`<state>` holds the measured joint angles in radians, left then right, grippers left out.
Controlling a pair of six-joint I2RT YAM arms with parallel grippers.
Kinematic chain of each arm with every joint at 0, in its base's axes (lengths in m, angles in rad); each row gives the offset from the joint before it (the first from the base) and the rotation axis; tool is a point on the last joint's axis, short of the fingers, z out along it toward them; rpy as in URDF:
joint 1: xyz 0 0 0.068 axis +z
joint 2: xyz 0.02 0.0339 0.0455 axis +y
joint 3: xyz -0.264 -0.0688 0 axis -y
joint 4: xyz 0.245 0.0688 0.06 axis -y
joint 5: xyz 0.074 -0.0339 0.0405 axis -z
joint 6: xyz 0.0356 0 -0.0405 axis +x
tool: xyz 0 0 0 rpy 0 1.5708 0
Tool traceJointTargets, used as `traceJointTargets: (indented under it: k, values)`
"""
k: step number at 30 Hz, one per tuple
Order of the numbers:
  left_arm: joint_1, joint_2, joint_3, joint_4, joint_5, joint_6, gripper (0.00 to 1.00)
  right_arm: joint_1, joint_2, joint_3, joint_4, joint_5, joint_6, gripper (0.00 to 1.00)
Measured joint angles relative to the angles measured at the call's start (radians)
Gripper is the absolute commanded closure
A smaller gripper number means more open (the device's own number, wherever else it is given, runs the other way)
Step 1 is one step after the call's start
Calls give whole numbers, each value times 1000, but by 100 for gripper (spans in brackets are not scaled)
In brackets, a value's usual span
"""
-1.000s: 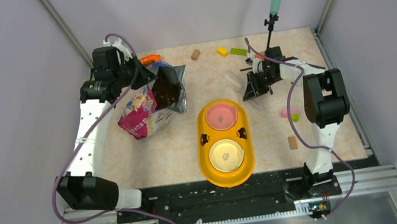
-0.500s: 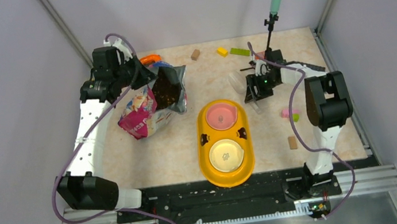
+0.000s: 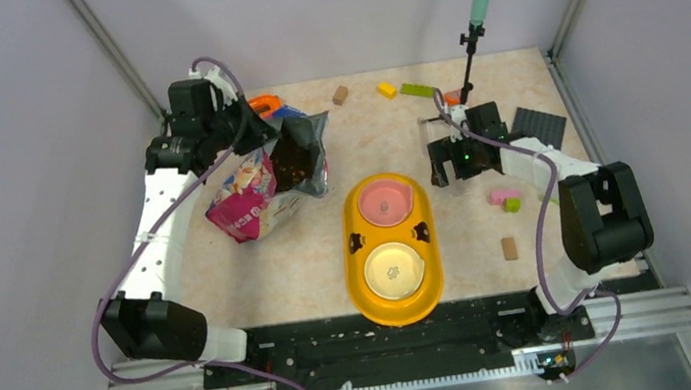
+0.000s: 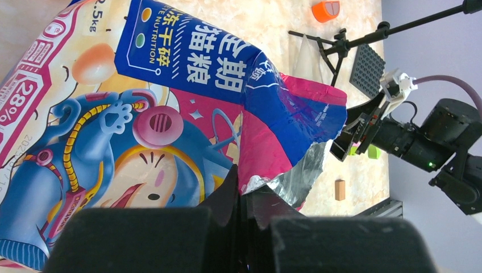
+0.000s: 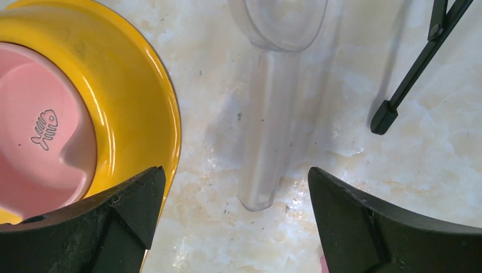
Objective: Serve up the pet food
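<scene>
The magenta-and-blue cat food bag [image 3: 255, 192] lies at the left of the table, its mouth open toward the middle. Dark pet food [image 3: 292, 162] shows inside that mouth. My left gripper [image 3: 251, 133] is shut on the bag's torn top edge; in the left wrist view the left gripper [image 4: 241, 196] pinches the foil rim of the bag [image 4: 170, 96]. The yellow double feeder [image 3: 429, 244] holds a pink bowl [image 3: 383, 202] and a cream bowl [image 3: 395, 269], both without food. My right gripper [image 3: 450, 163] stands open. A clear plastic scoop [image 5: 273, 108] lies on the table ahead of the right gripper [image 5: 236, 173], just let go.
A black stand [image 3: 467, 63] with a teal pole rises behind the right gripper; one leg [image 5: 418, 62] lies near the scoop. A dark studded plate [image 3: 538, 126], pink and green bricks [image 3: 505, 199], tan blocks [image 3: 509, 248] and yellow and green bricks [image 3: 403, 89] are scattered about.
My right gripper has opened wide and let go of the clear scoop, which now lies on the table. The right arm has drawn back toward the near right. The left gripper has shifted slightly.
</scene>
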<state>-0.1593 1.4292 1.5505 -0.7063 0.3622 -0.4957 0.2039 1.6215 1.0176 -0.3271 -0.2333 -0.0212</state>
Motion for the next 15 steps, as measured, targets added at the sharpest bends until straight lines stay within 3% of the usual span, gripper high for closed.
traceJointTargets:
  k: [15]
  values:
    - [-14,2,0,-7,-3,0,100,24,-263,-89,48,95,-19,1]
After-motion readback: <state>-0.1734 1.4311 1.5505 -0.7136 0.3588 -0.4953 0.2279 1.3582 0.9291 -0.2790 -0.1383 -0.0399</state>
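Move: The scoop's clear handle lies about 4 cm ahead of the open right hand, 2 cm to its left and 5 cm below. Near table level, the pink bowl is some 14 cm left and 2 cm back, and the black stand foot about 6 cm ahead and 5 cm right. From the left hand, the handle lies roughly 33 cm right, 3 cm ahead and 29 cm below. The open right hand rises about 6 cm away from the scoop, tipping up 15 degrees; left keeps pinching the bag. ##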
